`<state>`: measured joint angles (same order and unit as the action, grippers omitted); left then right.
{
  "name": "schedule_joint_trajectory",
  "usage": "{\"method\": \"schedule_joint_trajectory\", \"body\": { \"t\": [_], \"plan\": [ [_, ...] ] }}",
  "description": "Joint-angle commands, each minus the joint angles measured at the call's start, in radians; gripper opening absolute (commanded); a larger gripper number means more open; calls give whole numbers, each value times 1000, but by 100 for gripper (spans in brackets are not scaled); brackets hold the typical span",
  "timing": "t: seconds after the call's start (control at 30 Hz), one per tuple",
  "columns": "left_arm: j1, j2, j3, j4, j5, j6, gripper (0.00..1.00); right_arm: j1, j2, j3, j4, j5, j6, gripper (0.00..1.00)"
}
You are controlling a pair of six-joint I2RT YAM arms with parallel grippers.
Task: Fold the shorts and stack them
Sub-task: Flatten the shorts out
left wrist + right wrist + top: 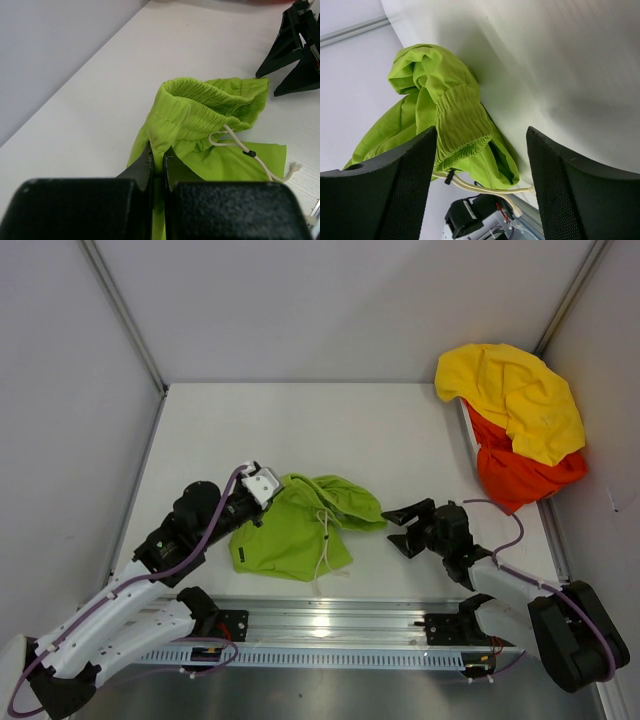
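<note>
The lime-green shorts (300,530) lie crumpled on the white table (300,430), left of centre, with their white drawstring (325,540) trailing toward the near edge. My left gripper (270,488) is at their far-left edge. In the left wrist view it (157,152) is shut on a fold of the green cloth (200,110) by the waistband. My right gripper (398,530) stands open just right of the shorts. In the right wrist view its fingers (481,131) frame the gathered waistband (462,125) without touching it. The orange-red shorts (520,475) sit bunched at the back right.
A yellow cloth (510,395) is draped over the orange-red shorts in the back right corner. White walls close in the table on the left, back and right. A metal rail (330,625) runs along the near edge between the arm bases.
</note>
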<state>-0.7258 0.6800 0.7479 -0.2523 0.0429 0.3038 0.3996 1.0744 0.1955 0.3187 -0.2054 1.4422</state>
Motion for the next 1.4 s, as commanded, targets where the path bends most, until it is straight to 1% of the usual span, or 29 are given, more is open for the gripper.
{"method": "schedule_joint_trajectory", "body": {
  "t": [0.0, 0.07, 0.13, 0.2, 0.27, 0.4, 0.5, 0.53, 0.6, 0.7, 0.77, 0.93, 0.97, 1.0, 1.03, 1.07, 1.13, 1.17, 1.23, 1.27, 1.3, 1.37],
  "plan": [
    [5, -17, 5, 61, -9, -9, 0, 39, -36, -8, 37, 115, 75, 73],
    [5, -17, 7, 61, -9, -9, 0, 53, -36, -13, 42, 126, 95, 72],
    [5, -17, 5, 61, -9, -11, 0, 76, -27, -22, 68, 153, 118, 66],
    [5, -17, 5, 59, -9, -8, 0, 91, -10, -21, 92, 167, 124, 64],
    [5, -17, 5, 61, -9, -8, 0, 110, 28, -13, 105, 173, 132, 64],
    [5, -17, 4, 59, -9, -8, 0, 133, 99, -25, 198, 190, 165, 61],
    [5, -16, 4, 56, -9, -8, 0, 157, 134, -27, 229, 205, 187, 61],
    [5, -17, 4, 59, -9, -6, 0, 165, 139, -25, 230, 208, 191, 60],
    [5, -17, 5, 58, -9, -6, 0, 186, 139, -24, 227, 267, 207, 60],
    [5, -19, 4, 58, -11, -6, 0, 208, 136, -25, 224, 311, 234, 55],
    [5, -19, 4, 58, -9, -6, 0, 217, 136, -25, 218, 328, 248, 54],
    [5, -20, 4, 58, -8, -6, 0, 254, 139, -11, 197, 399, 285, 42],
    [5, -20, 4, 58, -8, -6, 0, 257, 139, -11, 200, 406, 290, 38],
    [5, -22, 4, 56, -8, -6, 0, 262, 140, -13, 204, 420, 296, 26],
    [5, -20, 4, 56, -8, -6, 0, 262, 142, -14, 209, 423, 297, 22],
    [5, -23, 5, 58, -8, -5, 0, 259, 141, -14, 210, 425, 299, 20],
    [5, -23, 4, 58, -8, -6, 0, 245, 131, -10, 201, 422, 290, 7],
    [5, -25, 2, 58, -9, -6, 0, 237, 112, 14, 185, 411, 244, 0],
    [5, -25, 2, 56, -9, -5, 0, 213, 84, 108, -84, 388, 180, 0],
    [3, -28, 2, 56, -11, -5, 0, 212, 56, 218, -201, 424, 155, 0],
    [5, -33, 2, 59, -14, -5, 0, 211, 47, 267, -413, 443, 115, 0],
    [5, -42, 1, 64, -17, -6, 0, 200, 32, 356, -559, 480, 84, 0]
  ]
}}
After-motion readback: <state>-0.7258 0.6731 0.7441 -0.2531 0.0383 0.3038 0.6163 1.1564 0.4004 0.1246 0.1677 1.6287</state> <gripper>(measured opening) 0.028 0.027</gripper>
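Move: The loose right-hand end of the shorts' waistband sits just off the right fingers: about 3 cm left, 1 cm ahead and 1 cm below the right hand point. The drawstring lies roughly 13 cm left and 4 cm back of this hand, and the shorts' near right corner some 8 cm left and 8 cm back. From the left hand, the waistband end is about 19 cm right, 3 cm ahead and 20 cm lower. The waistband's loose end is taken by the right hand, which eases some 3 cm left over it, dipping about 1 cm on the way and turning about 10 degrees clockwise. Its part-open fingers close and pinch the ribbed edge, then start forward and up, about 2 cm each way. The left hand stays still, keeping its high grip on the other part of the band. ##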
